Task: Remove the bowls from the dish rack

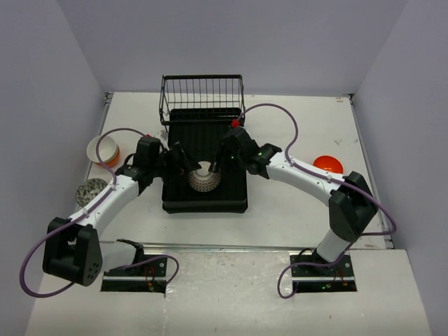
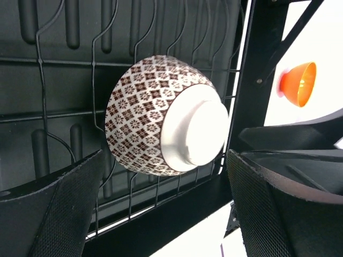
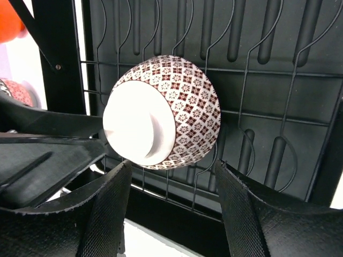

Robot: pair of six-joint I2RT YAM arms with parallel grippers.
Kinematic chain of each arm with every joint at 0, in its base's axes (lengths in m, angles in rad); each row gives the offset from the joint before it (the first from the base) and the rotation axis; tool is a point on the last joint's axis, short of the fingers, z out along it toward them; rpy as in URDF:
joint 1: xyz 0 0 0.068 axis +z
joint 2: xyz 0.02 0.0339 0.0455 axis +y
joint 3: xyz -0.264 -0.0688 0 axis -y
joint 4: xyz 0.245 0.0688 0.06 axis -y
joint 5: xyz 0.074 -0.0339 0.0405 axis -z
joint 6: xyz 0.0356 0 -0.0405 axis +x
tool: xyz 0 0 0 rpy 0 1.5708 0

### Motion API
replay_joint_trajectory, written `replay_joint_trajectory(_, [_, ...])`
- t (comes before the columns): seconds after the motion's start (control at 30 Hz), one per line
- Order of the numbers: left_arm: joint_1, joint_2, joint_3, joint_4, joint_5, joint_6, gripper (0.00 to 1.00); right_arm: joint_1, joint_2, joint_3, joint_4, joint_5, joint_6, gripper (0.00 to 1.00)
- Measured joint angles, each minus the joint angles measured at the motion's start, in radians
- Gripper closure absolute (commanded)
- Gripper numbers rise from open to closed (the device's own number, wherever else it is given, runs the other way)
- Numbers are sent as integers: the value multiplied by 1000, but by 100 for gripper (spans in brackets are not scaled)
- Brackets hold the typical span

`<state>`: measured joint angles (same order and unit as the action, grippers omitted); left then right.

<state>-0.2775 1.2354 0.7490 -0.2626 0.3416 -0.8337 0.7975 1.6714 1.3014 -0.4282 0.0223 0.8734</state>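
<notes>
A brown-and-white patterned bowl [image 1: 204, 179] leans on its side against the wire pegs near the front of the black dish rack [image 1: 238, 196], its white foot turned outward. My left gripper [image 1: 179, 163] is just left of it and my right gripper [image 1: 222, 162] just right of it. In the left wrist view the bowl [image 2: 140, 115] lies just beyond the open gripper [image 2: 165, 174], untouched. The right wrist view shows the same bowl [image 3: 187, 101] just beyond the open right gripper [image 3: 172, 170], its fingers [image 3: 104, 214] holding nothing.
A white-and-orange bowl [image 1: 103, 149] and a grey patterned bowl [image 1: 91, 191] sit on the table left of the rack. An orange bowl [image 1: 327, 165] sits to the right. The upright wire basket [image 1: 201, 96] stands at the rack's far end.
</notes>
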Motion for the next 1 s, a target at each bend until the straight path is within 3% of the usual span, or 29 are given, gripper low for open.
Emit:
replay_joint_trajectory(0.1, [0, -11, 34, -33, -11, 10, 7, 0, 8, 0, 2, -7, 1, 45])
replay_joint_trajectory(0.17, [0, -34, 64, -66, -22, 15, 11, -2, 17, 0, 1, -9, 0, 60])
replay_joint_trajectory(0.23, [0, -64, 106, -108, -42, 21, 13, -3, 24, 0, 1, -10, 1, 67])
replay_joint_trajectory(0.43, [0, -163, 222, -218, -137, 62, 16, -6, 32, 0, 0, -7, 1, 67])
replay_joint_trajectory(0.53, [0, -205, 232, -263, -180, 72, 21, -6, 32, -1, -1, -2, 3, 74])
replay_joint_trajectory(0.63, [0, -243, 231, -330, -240, 76, 37, -7, 25, -15, 8, 14, 9, 98])
replay_joint_trajectory(0.67, [0, -253, 231, -349, -260, 75, 50, -8, 20, -27, 14, 18, 13, 100])
replay_joint_trajectory(0.73, [0, -266, 230, -388, -303, 72, 63, -13, 3, -60, 28, 26, 26, 100])
replay_joint_trajectory(0.77, [0, -269, 228, -402, -320, 69, 77, -14, -7, -78, 34, 34, 31, 100])
replay_joint_trajectory(0.87, [0, -271, 193, -425, -360, 64, 100, -17, -51, -145, 71, 49, 36, 100])
replay_joint_trajectory(1.0, [0, -287, 125, -449, -405, 63, 100, -8, -131, -232, 119, 88, 27, 100])
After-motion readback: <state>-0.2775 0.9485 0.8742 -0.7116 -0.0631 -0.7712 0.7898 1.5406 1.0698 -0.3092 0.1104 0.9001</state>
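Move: The upturned patterned bowl lies in the rack between the two hands: about 4 cm to the left hand's right, 1 cm ahead and 5 cm below. From the right hand it is about 4 cm left, 1 cm ahead and 7 cm below. The rack's left rail runs some 12 cm left of the bowl, its right rail about 13 cm right, both level with the bowl, and its near edge some 8 cm back from the bowl. Away from the patterned bowl, the left hand climbs about 10 cm, then swings left and slightly back towards the rack's left rail, sinking again while its wide-open fingers shut empty and turn steeper down. The right hand sinks a little as its fingers close fully, then draws some 4 cm right, away from the bowl. No clear touch on the bowl shows. ##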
